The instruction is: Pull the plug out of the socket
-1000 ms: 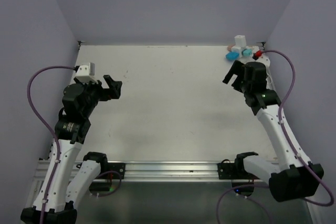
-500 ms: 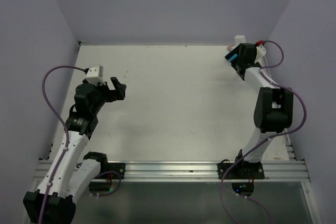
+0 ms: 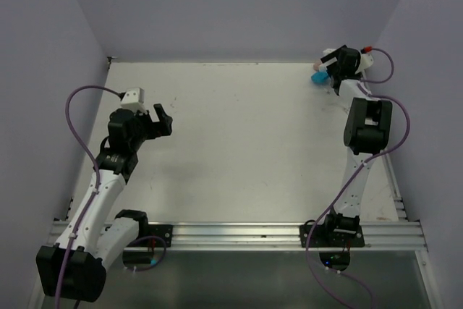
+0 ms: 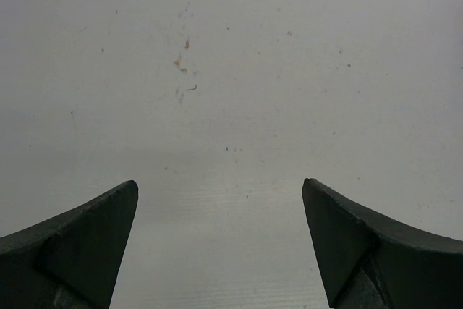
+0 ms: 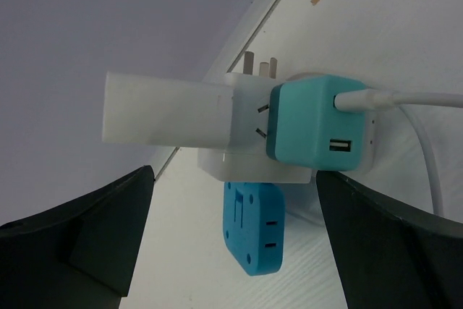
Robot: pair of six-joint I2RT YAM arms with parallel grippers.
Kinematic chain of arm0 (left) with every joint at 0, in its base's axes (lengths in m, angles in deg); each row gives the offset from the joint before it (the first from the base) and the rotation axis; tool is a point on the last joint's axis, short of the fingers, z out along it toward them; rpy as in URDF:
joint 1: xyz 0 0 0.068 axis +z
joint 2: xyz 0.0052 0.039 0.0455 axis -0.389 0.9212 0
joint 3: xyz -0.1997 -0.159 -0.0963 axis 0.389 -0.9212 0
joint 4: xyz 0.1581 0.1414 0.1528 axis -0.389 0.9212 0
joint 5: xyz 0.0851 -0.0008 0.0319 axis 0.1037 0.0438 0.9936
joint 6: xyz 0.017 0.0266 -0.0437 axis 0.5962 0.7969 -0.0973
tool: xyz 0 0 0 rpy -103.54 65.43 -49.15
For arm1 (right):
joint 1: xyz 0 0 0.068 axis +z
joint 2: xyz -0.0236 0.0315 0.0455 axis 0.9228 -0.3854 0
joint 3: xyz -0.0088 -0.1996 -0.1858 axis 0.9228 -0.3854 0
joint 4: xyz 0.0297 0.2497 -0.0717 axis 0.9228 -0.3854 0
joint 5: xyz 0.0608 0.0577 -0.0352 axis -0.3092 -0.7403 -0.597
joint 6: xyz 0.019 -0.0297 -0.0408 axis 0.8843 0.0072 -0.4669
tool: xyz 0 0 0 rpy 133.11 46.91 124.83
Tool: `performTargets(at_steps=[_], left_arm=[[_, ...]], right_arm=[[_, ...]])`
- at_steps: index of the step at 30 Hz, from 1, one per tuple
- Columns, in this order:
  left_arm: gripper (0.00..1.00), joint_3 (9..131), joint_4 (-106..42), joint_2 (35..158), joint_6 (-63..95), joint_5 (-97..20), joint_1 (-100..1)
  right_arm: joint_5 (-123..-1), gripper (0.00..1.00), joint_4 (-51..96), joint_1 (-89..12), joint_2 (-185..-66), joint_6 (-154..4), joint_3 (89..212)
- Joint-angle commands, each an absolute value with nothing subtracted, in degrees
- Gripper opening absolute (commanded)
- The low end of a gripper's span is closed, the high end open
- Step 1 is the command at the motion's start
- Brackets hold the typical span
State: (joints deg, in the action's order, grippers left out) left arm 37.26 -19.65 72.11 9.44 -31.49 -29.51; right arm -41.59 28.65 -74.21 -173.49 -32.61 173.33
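Note:
The socket (image 5: 249, 166) is a white cube at the table's far right corner, by the wall. A teal plug (image 5: 318, 124) with a USB port and a white cable (image 5: 416, 98) sits in its right face, its prongs partly showing. A blue plug (image 5: 255, 226) sits against its lower face and also shows in the top view (image 3: 318, 77). A flatter white block (image 5: 166, 110) sticks out to its left. My right gripper (image 5: 233, 173) is open, its jaws either side of the cluster and apart from it; it covers most of the cluster in the top view (image 3: 334, 60). My left gripper (image 3: 160, 117) is open and empty over bare table (image 4: 218, 182).
The purple back wall (image 5: 108, 12) and right wall close in the corner round the socket. A red cable fitting sits on the right gripper's wrist. The table (image 3: 239, 142) has small brown marks (image 4: 181, 63) ahead of the left gripper.
The right arm has stretched out into the far right corner, bringing its open gripper from short of the plugs to around them. The left arm has come down slightly.

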Motion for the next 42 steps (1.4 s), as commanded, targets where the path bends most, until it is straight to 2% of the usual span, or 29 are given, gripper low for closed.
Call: performTargets(at_steps=[1, 10, 22, 28, 30, 32, 39, 42], left_arm=[[1.00, 38.46, -22.44, 72.72, 10.79, -30.67, -28.70], [1.00, 38.46, -22.35, 73.51, 10.87, -30.67, -28.35], [1.00, 38.38, -22.53, 73.69, 10.96, -31.20, -27.99], [0.99, 38.29, -22.53, 73.51, 10.96, -31.29, -27.90], [1.00, 38.29, -22.53, 73.51, 10.96, -31.29, -27.90], [1.00, 38.29, -22.53, 73.51, 10.96, -31.20, -27.90], [1.00, 38.20, -22.53, 72.99, 10.96, -31.20, -27.82], [1.00, 38.11, -22.61, 72.37, 11.05, -31.29, -27.82]], right_arm=[[-42.20, 0.99, 31.33, -74.36, -175.67, -29.75, 176.51], [-41.23, 0.97, 32.38, -74.80, -178.49, -28.96, 177.39], [-43.16, 0.78, 34.40, -76.56, -180.25, -27.29, 177.48], [-45.00, 0.76, 35.19, -76.83, -181.13, -25.44, 176.87], [-45.36, 0.70, 35.63, -76.91, -181.21, -25.88, 176.78], [-45.97, 0.60, 35.98, -77.00, -181.13, -26.40, 176.87], [-48.96, 0.16, 36.34, -77.09, -178.76, -30.00, 176.43], [-53.25, 0.06, 35.29, -77.00, -176.48, -32.63, 175.99]])
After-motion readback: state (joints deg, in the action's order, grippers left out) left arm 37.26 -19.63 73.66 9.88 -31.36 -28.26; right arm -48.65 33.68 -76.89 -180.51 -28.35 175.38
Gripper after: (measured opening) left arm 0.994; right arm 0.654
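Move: Just in front of the open right fingers is the teal plug, about 2 cm ahead, 2 cm to the right and 4 cm below. The white socket block it sits in is some 3 cm ahead and 3 cm below, neither left nor right; the white bar standing on that block is 3 cm ahead, 1 cm left, about level in height. The blue plug lies 2 cm ahead, 4 cm left, 5 cm below. From the left hand the teal plug is roughly 34 cm ahead, 65 cm right and 12 cm lower. Sinking about 4 cm to the teal plug and the white socket block, the right hand then eases forward and slightly right by 1 to 2 cm while the fingers close from wide open to about two-thirds. They clamp across the pair, one finger against the block, the other at the plug's far side, as the wrist rolls some 5 degrees, left side rising. ##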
